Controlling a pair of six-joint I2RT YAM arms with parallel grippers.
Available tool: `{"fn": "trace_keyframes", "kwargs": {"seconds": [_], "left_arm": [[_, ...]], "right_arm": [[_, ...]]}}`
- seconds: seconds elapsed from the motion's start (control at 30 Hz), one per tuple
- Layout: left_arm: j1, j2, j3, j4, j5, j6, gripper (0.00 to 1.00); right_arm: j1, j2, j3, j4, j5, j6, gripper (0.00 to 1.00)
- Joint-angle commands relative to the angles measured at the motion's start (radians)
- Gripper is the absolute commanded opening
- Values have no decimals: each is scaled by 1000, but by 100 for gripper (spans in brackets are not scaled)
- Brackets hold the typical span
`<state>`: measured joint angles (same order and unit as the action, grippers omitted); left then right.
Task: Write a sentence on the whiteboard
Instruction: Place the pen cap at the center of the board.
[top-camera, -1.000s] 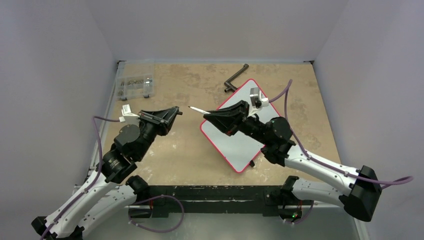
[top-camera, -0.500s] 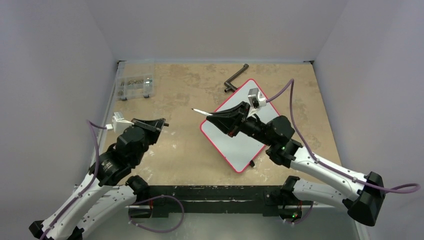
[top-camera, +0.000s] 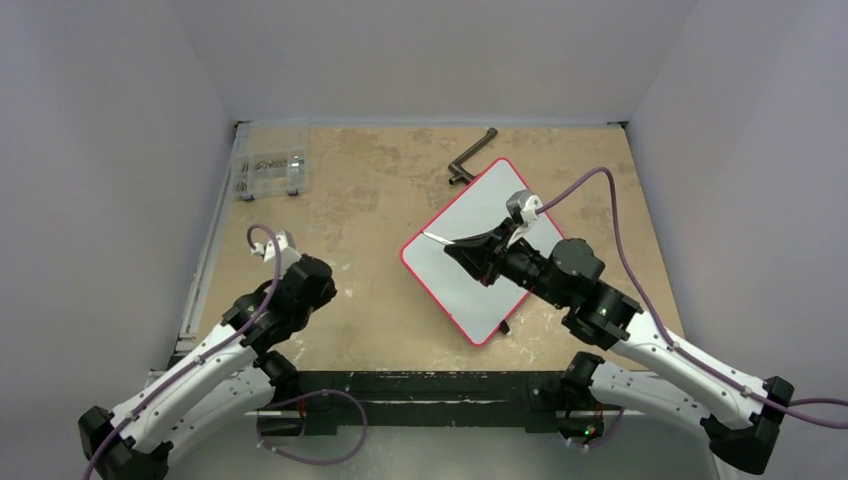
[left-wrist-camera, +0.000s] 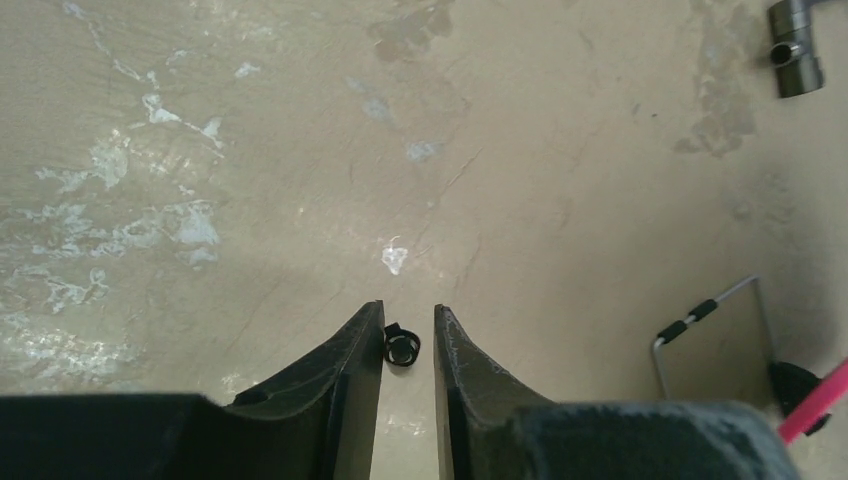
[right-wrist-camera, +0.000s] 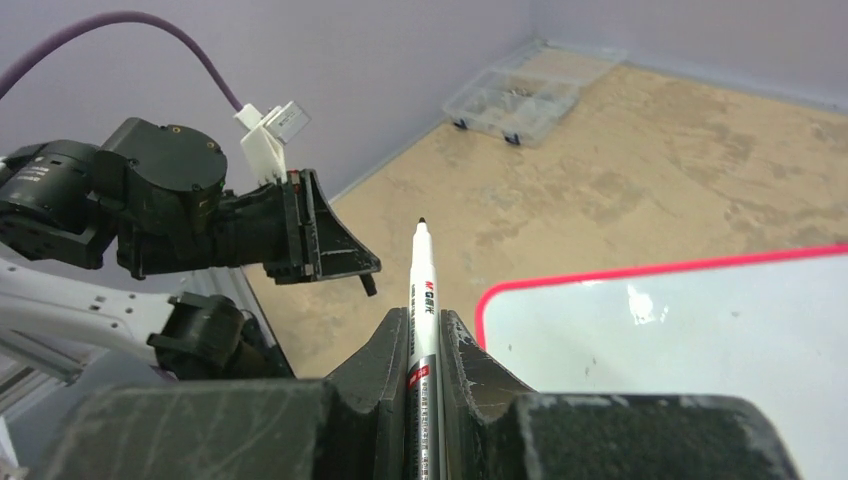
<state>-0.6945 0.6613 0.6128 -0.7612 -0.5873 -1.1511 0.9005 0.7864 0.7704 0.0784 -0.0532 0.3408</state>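
The whiteboard (top-camera: 490, 260) lies at an angle right of centre, pale grey with a thin red rim; its surface is bare, so the sentence is out of view. My right gripper (top-camera: 468, 246) hovers over the board's left corner, shut on a white marker (right-wrist-camera: 424, 290) whose bare black tip points left past the rim (right-wrist-camera: 600, 275). My left gripper (left-wrist-camera: 408, 312) points down at the tabletop near the left front. Its jaws stand slightly apart, and a small black cap (left-wrist-camera: 402, 346) sits between them against the left finger (left-wrist-camera: 355, 370).
A clear compartment box (top-camera: 270, 172) stands at the back left. A dark crank-shaped metal tool (top-camera: 470, 158) lies just behind the board. The board's bent wire stand (left-wrist-camera: 700, 318) rests on the table right of my left gripper. Walls close three sides.
My left arm has pulled back and down toward the near left, and its jaws have parted slightly. My right gripper has carried the marker rightward over the board's left corner.
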Motion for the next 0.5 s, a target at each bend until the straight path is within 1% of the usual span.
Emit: {"fn": "trace_keyframes", "kwargs": {"seconds": [0.0,0.1,0.13,0.2,0.37,0.47], "left_arm": [[14,74,-30,77,43,109,27],[19,104,-47,130,79,134,41],[20,109,-51,140,87,137,47],[26,114,-63,155,100,140,55],[38,108,-90,207,148,175,64],[38,89,-107,281,221,246,68]], "right_arm": [[-1,-49,6,-145,132,-5,0],[0,-81,-26,-176,196,37,0],[0,-88,-34,-181,200,47,0],[-1,-98,-44,-185,187,54,0],[-1,-119,-63,-173,167,63,0],[-2,-134,-72,-166,178,63,0]]}}
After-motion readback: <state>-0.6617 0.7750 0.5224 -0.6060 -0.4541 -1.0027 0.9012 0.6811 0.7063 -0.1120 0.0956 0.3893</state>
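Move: The pen cap is still at the left fingertips; the bare table spot for it lies about 4 cm ahead, 3 cm right and 13 cm below, with the whiteboard's middle 12 cm ahead and 30 cm right of that hand. From the right hand, holding the uncapped pen, the whiteboard's middle is roughly 13 cm ahead, 9 cm right, 32 cm down; the dark handle is some 37 cm ahead, 6 cm right. Left hand sinks about 4 cm and opens, freeing the cap; right carries the pen down 5 cm, rightward. ##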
